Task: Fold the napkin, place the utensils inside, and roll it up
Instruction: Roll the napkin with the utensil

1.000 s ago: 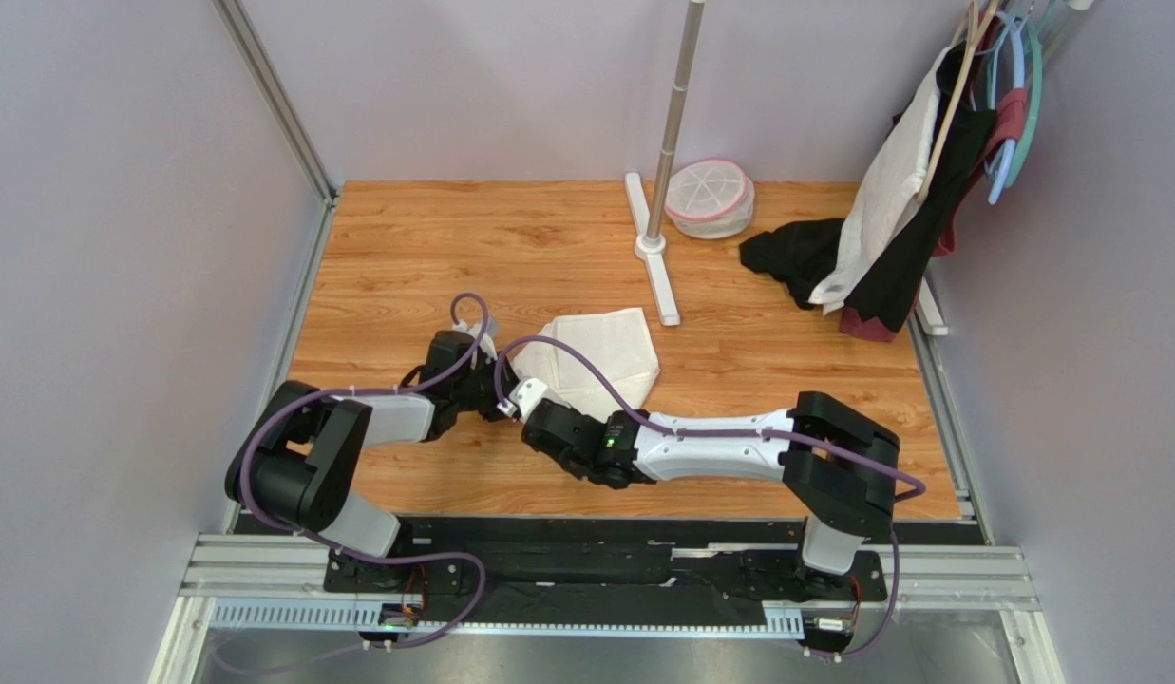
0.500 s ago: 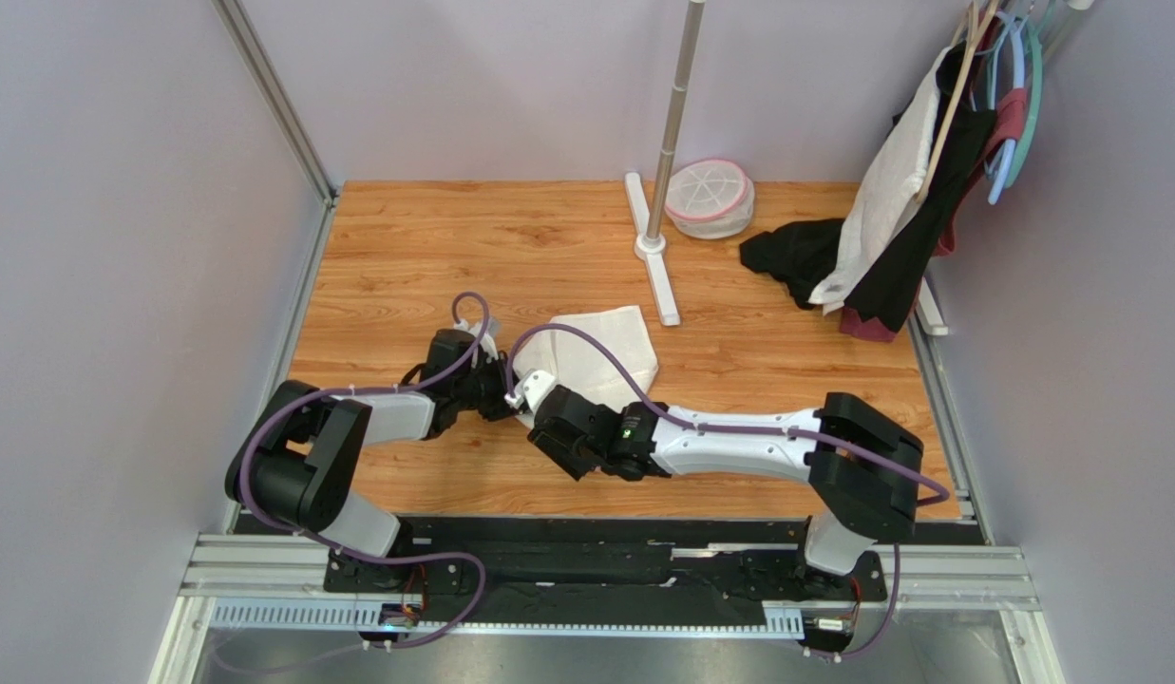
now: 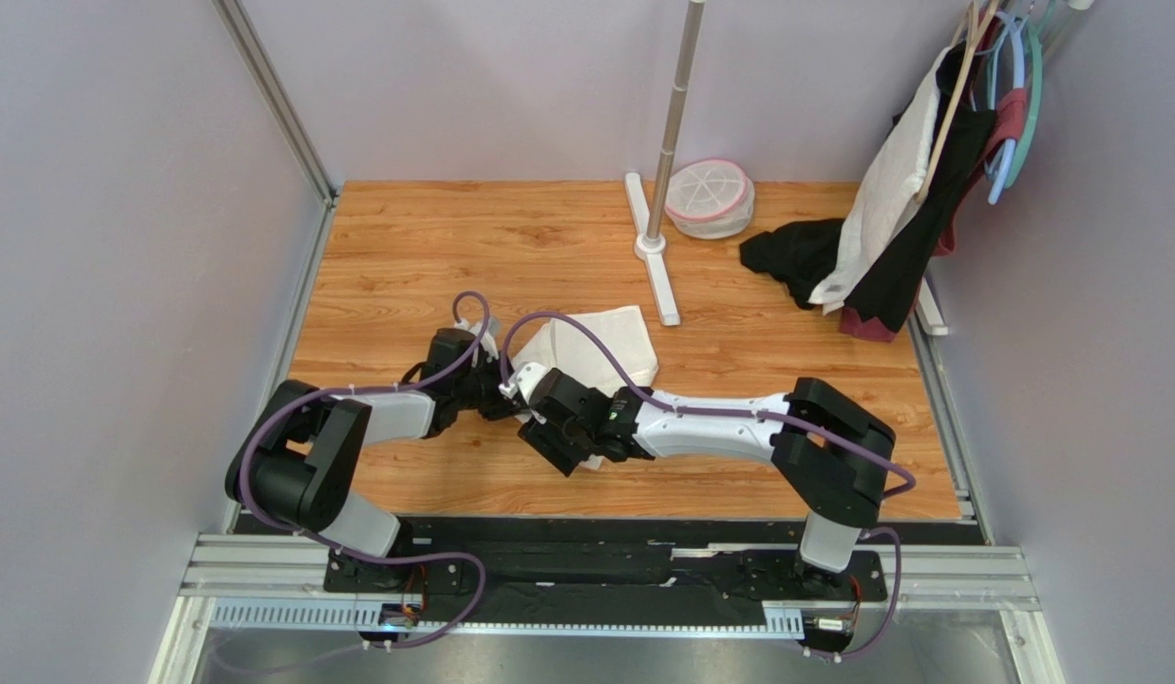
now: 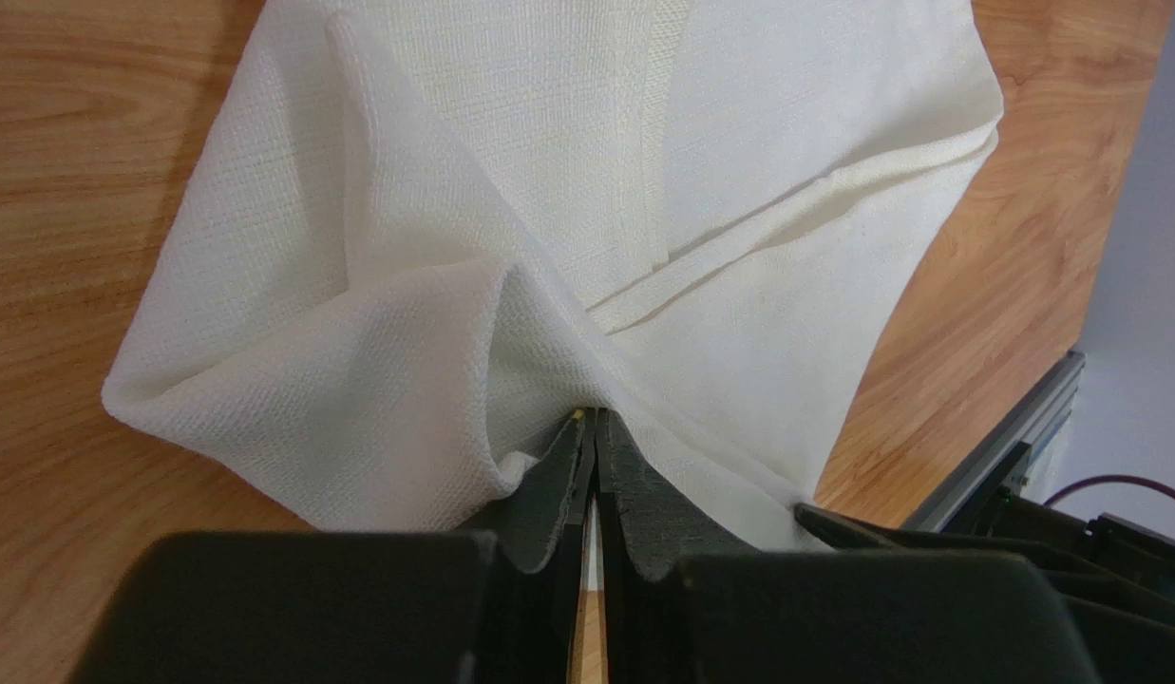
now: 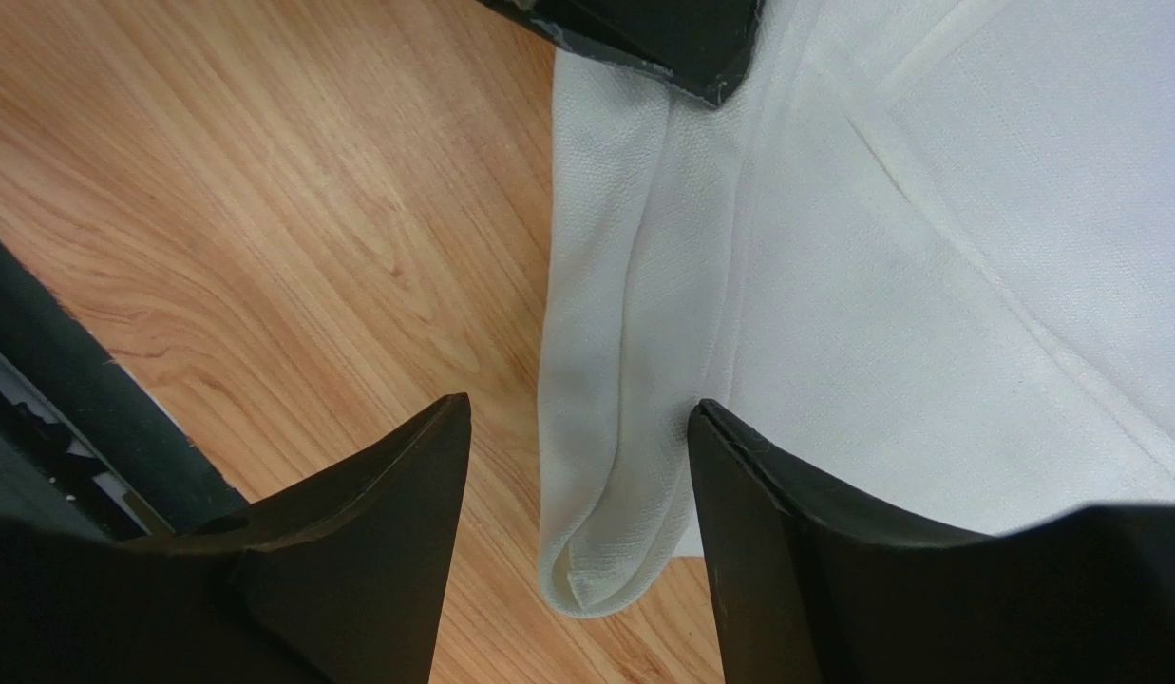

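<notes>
The cream-white napkin lies folded on the wooden table. My left gripper is shut on the napkin's near-left edge; in the left wrist view the cloth bunches up at the fingertips. My right gripper is open, and in the right wrist view its fingers straddle a rolled corner of the napkin without pinching it. The left gripper's finger shows at the top of that view. The fork is hidden or out of view.
A white stand with a pole is behind the napkin, with a pink-rimmed white bowl beside it. A black cloth and garments on hangers are at the back right. Grey walls enclose both sides.
My right arm has swung left and nearer, bringing its open gripper to the napkin's near-left corner beside the left gripper. The napkin's near edge has drawn in. The left gripper stays put.
</notes>
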`<state>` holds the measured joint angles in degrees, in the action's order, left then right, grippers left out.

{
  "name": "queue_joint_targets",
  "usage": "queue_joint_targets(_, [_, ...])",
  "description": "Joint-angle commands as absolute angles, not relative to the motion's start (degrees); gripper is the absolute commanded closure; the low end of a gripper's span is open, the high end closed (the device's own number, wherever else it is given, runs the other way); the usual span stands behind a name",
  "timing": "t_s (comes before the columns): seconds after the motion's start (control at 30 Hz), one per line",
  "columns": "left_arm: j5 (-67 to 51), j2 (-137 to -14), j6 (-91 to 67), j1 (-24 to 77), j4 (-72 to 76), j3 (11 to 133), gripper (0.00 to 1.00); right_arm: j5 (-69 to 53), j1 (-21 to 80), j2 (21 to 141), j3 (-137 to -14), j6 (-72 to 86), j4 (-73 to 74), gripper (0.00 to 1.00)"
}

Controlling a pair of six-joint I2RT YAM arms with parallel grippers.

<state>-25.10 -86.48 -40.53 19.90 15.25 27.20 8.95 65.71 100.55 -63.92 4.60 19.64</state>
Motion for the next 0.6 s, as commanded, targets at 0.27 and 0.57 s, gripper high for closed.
queue_joint_targets(0.27, [-23.2,-88.1,-36.9,20.1,8.3,27.4,0.90,6.2,62.4,103.2,-63.8,3.5,15.6,0.72])
queue_joint_targets(0.57, [-22.9,-86.1,-37.0,20.1,7.9,27.3,0.88,5.0,58.7,106.3,-62.5,4.6,15.0,1.00])
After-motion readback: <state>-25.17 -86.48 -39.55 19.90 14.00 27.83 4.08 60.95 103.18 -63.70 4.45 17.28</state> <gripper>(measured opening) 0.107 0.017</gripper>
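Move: The napkin's rolled near edge lies about 2 cm ahead of the open right fingers, 1 cm to their right and 3 cm below. From the right hand, the left gripper pinching the far end of that edge is some 7 cm ahead and 4 cm left, and the napkin's flat part centres about 13 cm ahead, 7 cm right. From the left hand, the rolled edge's middle is roughly 4 cm back and 5 cm right, slightly lower. Right hand eases about 2 cm forward and down, pinching the rolled edge shut while left keeps its hold. ##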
